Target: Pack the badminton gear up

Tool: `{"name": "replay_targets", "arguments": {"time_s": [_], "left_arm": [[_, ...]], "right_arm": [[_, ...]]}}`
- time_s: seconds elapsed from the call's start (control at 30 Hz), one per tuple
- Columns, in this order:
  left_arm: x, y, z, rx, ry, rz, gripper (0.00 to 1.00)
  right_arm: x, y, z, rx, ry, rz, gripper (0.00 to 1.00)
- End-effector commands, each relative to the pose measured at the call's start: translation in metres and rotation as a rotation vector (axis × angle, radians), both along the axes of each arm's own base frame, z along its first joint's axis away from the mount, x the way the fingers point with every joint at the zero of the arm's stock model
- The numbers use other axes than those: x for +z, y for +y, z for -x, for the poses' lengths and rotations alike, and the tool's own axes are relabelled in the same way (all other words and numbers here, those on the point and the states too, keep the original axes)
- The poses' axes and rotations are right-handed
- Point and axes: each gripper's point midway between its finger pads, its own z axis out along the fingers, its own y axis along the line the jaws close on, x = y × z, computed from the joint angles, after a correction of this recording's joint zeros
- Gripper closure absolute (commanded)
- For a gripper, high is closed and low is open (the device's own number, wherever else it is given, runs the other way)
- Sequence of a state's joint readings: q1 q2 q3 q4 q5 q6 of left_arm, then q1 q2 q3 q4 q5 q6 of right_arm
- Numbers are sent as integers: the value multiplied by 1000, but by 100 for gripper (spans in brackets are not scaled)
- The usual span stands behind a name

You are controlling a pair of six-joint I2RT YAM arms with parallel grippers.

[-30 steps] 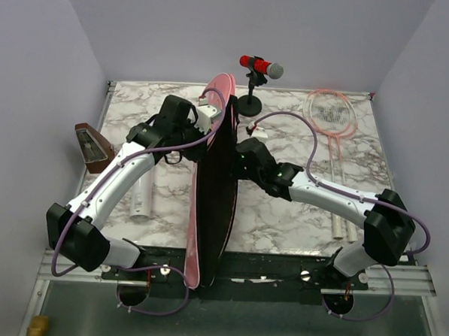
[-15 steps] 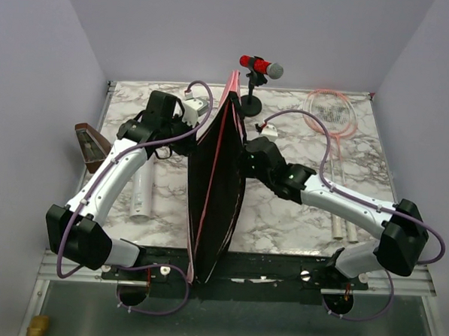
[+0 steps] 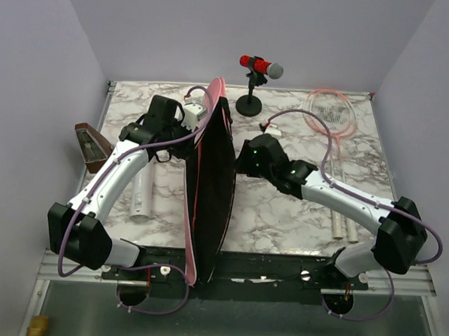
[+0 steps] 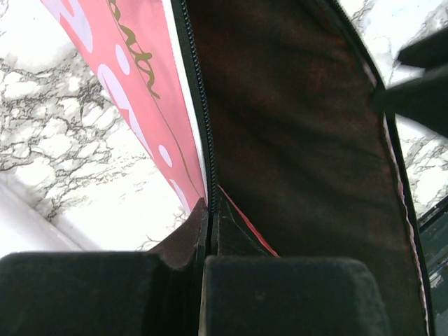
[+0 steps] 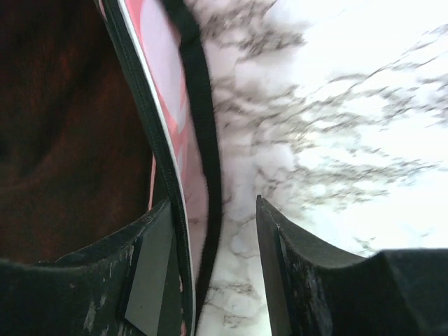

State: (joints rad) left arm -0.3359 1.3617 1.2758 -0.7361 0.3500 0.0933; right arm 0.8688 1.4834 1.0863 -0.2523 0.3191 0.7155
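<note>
The long pink bag point(image 3: 211, 184) stands on edge along the middle of the table, its dark inside point(image 4: 294, 126) facing up through the unzipped mouth. My left gripper point(image 3: 200, 112) point(image 4: 208, 210) is shut on the bag's left zipper edge near the far end. On the other side, my right gripper point(image 3: 241, 158) point(image 5: 213, 203) stands open astride the right zipper edge point(image 5: 149, 119) and the black strap point(image 5: 201, 119), one finger inside the bag. Two pink-framed rackets point(image 3: 331, 115) lie at the far right. The white tube point(image 3: 141, 197) lies left of the bag, under my left arm.
A red microphone on a black stand point(image 3: 257, 70) is at the far edge, just right of the bag's tip. A small brown wedge-shaped box point(image 3: 91, 147) sits at the table's left edge. The bag's near end overhangs the front rail between the arm bases.
My right gripper has opened and let go of the bag's right edge. The bag's mouth, pulled wide half a second ago, has narrowed again. The left gripper keeps its hold.
</note>
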Motion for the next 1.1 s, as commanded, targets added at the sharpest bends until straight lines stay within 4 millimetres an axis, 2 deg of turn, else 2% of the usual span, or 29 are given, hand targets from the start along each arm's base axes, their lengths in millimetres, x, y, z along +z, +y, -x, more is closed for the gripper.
{"name": "replay_targets", "arguments": {"time_s": [0.0, 0.07, 0.17, 0.27, 0.37, 0.43, 0.5, 0.6, 0.63, 0.77, 0.93, 1.07], "left_arm": [[0, 2, -7, 10, -32, -10, 100], [2, 0, -6, 4, -32, 2, 100], [5, -2, -5, 0, -35, 17, 100], [7, -6, -3, -12, -32, 38, 100], [6, -8, -1, -19, -25, 48, 100], [6, -9, 0, -30, -25, 53, 100], [7, -9, 1, -34, -28, 58, 100], [9, -10, 3, -39, -32, 67, 100], [9, -11, 3, -42, -30, 72, 100], [7, -14, 4, -49, -18, 84, 100], [6, -16, 5, -55, -13, 96, 100], [4, -17, 5, -57, -2, 102, 100]], "right_arm": [[42, -47, -22, -92, -35, -89, 41], [47, -84, -38, -176, -30, -103, 40], [41, -158, -67, -386, -18, -42, 41], [19, -232, -91, -599, 29, 37, 41], [-11, -292, -117, -736, 108, 56, 43], [-36, -320, -131, -787, 172, 100, 43], [-51, -338, -141, -813, 212, 176, 43], [-66, -352, -155, -817, 231, 290, 43], [-70, -367, -157, -835, 239, 308, 43], [-90, -378, -164, -815, 264, 385, 43], [-100, -395, -164, -815, 285, 485, 42], [-107, -398, -166, -790, 301, 487, 42]]}}
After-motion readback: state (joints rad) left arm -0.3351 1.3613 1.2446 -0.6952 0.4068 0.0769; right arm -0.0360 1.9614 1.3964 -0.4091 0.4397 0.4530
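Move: The badminton rackets lie flat with their heads away from the arms; their middle, the shafts below the heads, is about 38 cm to the right hand's right, 15 cm ahead and 15 cm below. The open sports bag's middle stands some 11 cm to that hand's left and 4 cm back, about 8 cm lower, its near rim beside the open fingers. The microphone is about 37 cm straight ahead. From the left hand the rackets are roughly 57 cm right and 14 cm ahead, 19 cm lower. Its fingers already open, the right hand comes free of the bag's right-hand rim and swings fast to the right and forward towards the rackets, close to 40 cm across and 16 cm out, first lifting some 6 cm, then sinking to end about 10 cm below its starting height, close over the shafts just below the heads. On the way the wrist turns about 45 degrees clockwise and tips further down with the fingers kept open, while the left hand stays almost in place and keeps its pinch on the bag's zipper edge, holding the bag up. ##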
